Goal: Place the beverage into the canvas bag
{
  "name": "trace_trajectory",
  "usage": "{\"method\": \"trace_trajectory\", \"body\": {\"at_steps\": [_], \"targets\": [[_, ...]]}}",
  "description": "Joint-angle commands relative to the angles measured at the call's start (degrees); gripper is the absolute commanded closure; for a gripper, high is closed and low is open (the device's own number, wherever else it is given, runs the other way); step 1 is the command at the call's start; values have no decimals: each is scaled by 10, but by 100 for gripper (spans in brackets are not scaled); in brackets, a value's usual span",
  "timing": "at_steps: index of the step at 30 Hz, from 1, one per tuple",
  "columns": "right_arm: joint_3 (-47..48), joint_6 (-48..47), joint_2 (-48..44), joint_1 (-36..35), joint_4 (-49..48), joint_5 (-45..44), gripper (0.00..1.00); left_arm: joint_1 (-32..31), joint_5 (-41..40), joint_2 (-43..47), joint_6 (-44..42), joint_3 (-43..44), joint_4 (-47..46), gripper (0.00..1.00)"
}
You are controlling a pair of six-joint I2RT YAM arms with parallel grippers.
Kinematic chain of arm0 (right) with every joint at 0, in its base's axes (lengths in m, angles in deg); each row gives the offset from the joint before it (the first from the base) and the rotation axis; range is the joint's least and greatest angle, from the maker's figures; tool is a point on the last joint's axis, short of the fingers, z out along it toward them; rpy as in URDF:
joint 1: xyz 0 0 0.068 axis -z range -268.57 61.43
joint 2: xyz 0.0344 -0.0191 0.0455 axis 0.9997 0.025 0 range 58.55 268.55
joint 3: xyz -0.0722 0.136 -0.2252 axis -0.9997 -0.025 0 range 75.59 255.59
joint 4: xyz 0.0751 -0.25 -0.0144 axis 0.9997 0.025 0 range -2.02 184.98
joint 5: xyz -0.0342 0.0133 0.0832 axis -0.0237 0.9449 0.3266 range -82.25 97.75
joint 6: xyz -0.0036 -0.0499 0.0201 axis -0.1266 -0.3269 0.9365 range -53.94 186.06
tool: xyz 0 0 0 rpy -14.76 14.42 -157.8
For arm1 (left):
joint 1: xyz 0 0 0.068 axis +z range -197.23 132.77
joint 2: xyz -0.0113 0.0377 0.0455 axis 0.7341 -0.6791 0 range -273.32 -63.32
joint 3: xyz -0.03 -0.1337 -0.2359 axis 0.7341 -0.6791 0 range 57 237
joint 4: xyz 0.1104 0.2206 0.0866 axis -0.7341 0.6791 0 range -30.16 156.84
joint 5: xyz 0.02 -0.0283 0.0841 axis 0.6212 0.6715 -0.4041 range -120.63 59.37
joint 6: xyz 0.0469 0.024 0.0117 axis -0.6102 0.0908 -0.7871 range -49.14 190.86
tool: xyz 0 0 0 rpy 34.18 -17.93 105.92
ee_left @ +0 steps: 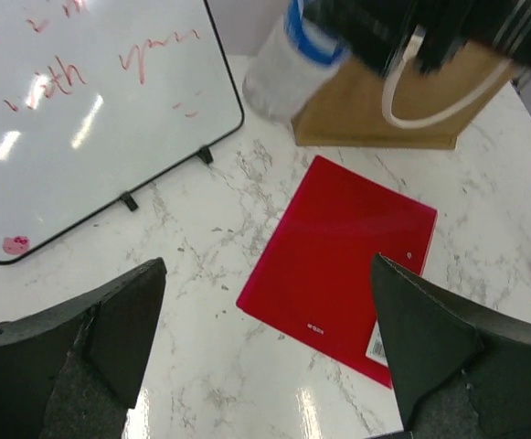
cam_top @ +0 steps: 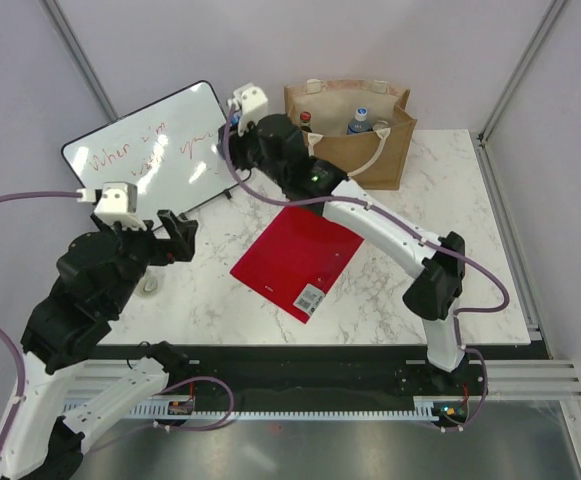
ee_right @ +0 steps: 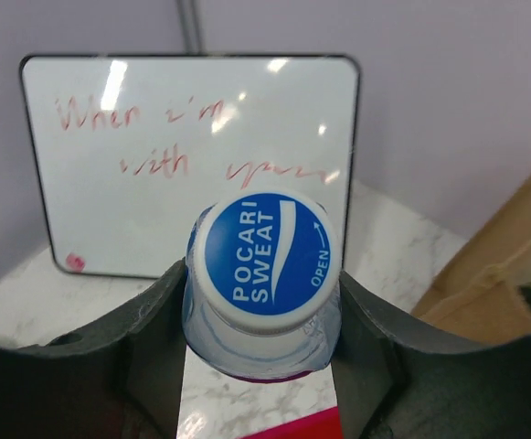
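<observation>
The beverage is a clear bottle with a blue-and-white "Pocari Sweat" cap. My right gripper is shut on its neck just below the cap and holds it upright above the marble table. In the left wrist view the bottle hangs just left of the canvas bag. The tan canvas bag with white rope handles stands at the back of the table, to the right of my right wrist. My left gripper hovers open over the table's left part, with nothing between its fingers.
A whiteboard with red writing leans at the back left. A red folder lies flat mid-table. Two other bottles stand inside the bag. The bag's edge shows at the right of the right wrist view.
</observation>
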Motion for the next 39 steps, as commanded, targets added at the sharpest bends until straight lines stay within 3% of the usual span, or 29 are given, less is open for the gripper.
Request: {"method": "trace_trajectory", "body": {"at_steps": [1,5,8,18,27,39], "targets": [[111,-42,-33,54,-45,-35,86,0,81,-13,17,-49,-59,2],[172,-31,-2,114,-47,-29,87,1,175,-21,34,-128,-112,2],[189,-29,11,156,-72,-24,88,0,202,-29,41,-180,-152,3],[180,-3,37,261,-101,17,90,0,180,-22,-3,-231,-196,3],[134,-6,59,295,-126,42,90,1,174,-41,-32,-271,-230,3],[135,7,146,324,-176,148,89,0,176,-43,-36,-284,-231,3]]}}
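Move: My right hand already holds the blue-capped beverage. The canvas bag's middle lies about 21 cm ahead, 26 cm to its right and 20 cm below. Inside it stand a red-capped bottle (20 cm ahead, 16 cm right, 16 cm down) and another blue-capped one (20 ahead, 30 right, 16 down). The red folder lies 11 cm back and 14 cm right, 34 cm below. From my empty left hand the bag is some 40 cm ahead, 38 cm right and 23 cm below. I carry the beverage right and forward, about 24 cm each way, with my right hand, arching up some 12 cm and then coming down about 16 cm over the bag's mouth, turning clockwise by 25 degrees and keeping my grip. My open left hand sinks about 15 cm and swings right beside the red folder, tipping down a little. ##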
